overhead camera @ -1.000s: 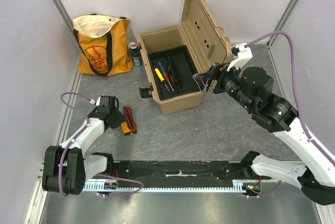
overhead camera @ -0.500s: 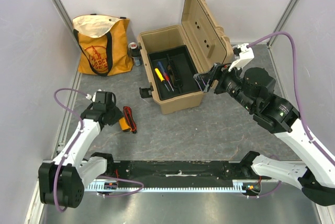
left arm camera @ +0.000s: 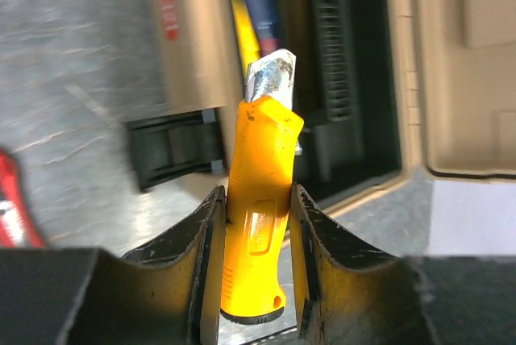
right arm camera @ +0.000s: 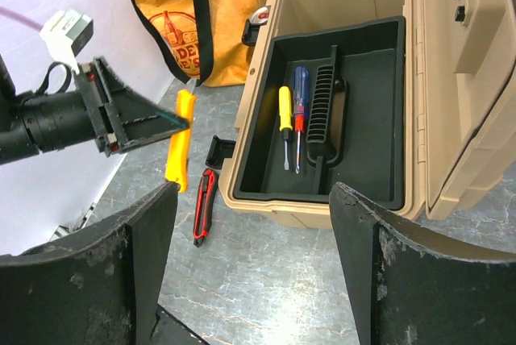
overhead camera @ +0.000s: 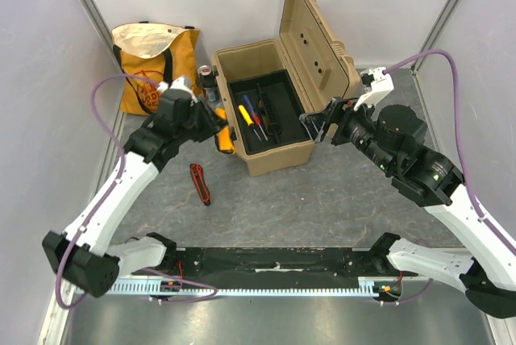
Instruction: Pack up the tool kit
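Observation:
The tan toolbox (overhead camera: 270,161) stands open, its lid (overhead camera: 318,39) tipped back. In its black tray (overhead camera: 278,134) lie a yellow-handled screwdriver (overhead camera: 245,115) and a red-blue screwdriver (overhead camera: 255,113). My left gripper (overhead camera: 216,137) hovers at the box's left front corner, shut on a yellow tool (left arm camera: 262,192) with a silver tip that points toward the tray. The same yellow tool (right arm camera: 179,147) shows in the right wrist view, just left of the box. My right gripper (overhead camera: 320,125) hangs open at the box's right side with nothing between its fingers (right arm camera: 254,192).
A red-and-black cutter (overhead camera: 200,183) lies on the grey table left of the box, near its black latch (left arm camera: 173,147). An orange-and-cream tote bag (overhead camera: 153,71) and a small can (overhead camera: 206,77) stand at the back left. White walls close in both sides.
My left arm has lifted the yellow tool off the table beside the red-and-black cutter and carried it up and right to the toolbox's left front corner. The right arm has stayed put.

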`<move>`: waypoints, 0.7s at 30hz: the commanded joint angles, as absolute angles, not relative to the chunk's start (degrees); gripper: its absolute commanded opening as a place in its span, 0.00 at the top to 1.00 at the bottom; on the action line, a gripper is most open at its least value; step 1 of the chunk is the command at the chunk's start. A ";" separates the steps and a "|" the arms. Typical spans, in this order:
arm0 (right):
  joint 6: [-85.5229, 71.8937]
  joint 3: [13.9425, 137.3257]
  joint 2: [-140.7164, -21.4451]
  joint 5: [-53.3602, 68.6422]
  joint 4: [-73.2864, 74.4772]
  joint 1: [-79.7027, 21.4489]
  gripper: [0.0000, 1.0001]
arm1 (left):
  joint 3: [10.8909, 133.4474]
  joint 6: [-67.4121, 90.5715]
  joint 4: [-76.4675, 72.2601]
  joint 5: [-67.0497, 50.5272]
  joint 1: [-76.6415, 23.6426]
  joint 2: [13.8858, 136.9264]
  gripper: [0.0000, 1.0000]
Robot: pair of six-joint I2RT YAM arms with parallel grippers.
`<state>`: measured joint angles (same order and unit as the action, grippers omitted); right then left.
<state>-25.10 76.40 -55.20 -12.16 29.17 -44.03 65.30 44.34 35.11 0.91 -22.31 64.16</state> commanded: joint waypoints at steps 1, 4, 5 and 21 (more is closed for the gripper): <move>-25.40 77.43 -53.70 -13.45 27.60 -44.12 0.17 | 75.39 47.90 29.36 1.22 -28.73 71.78 0.98; -25.23 77.61 -53.35 -13.71 28.04 -44.12 0.17 | 81.89 48.78 26.38 2.55 -32.33 78.29 0.98; -25.22 77.52 -53.18 -13.97 28.21 -44.03 0.17 | 83.92 48.95 25.76 2.81 -33.04 80.49 0.98; -24.79 77.08 -50.71 -16.08 30.50 -44.12 0.17 | 110.21 54.13 30.93 12.74 -39.20 111.00 0.95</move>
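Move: The left hand already holds the orange knife; the empty right part of the tray lies about 14 cm ahead, 21 cm right and 13 cm below. The tray's black handle stands about 15 cm ahead and 14 cm right, the screwdrivers about 13 cm ahead and 7 cm right. The red knife lies about 5 cm back, 7 cm left. From the right hand, the tray's empty part is some 20 cm ahead, 3 cm left, well below. The left hand swings the pinched orange knife right 19 cm, forward 12, arching over the screwdrivers towards the tray's empty side. ##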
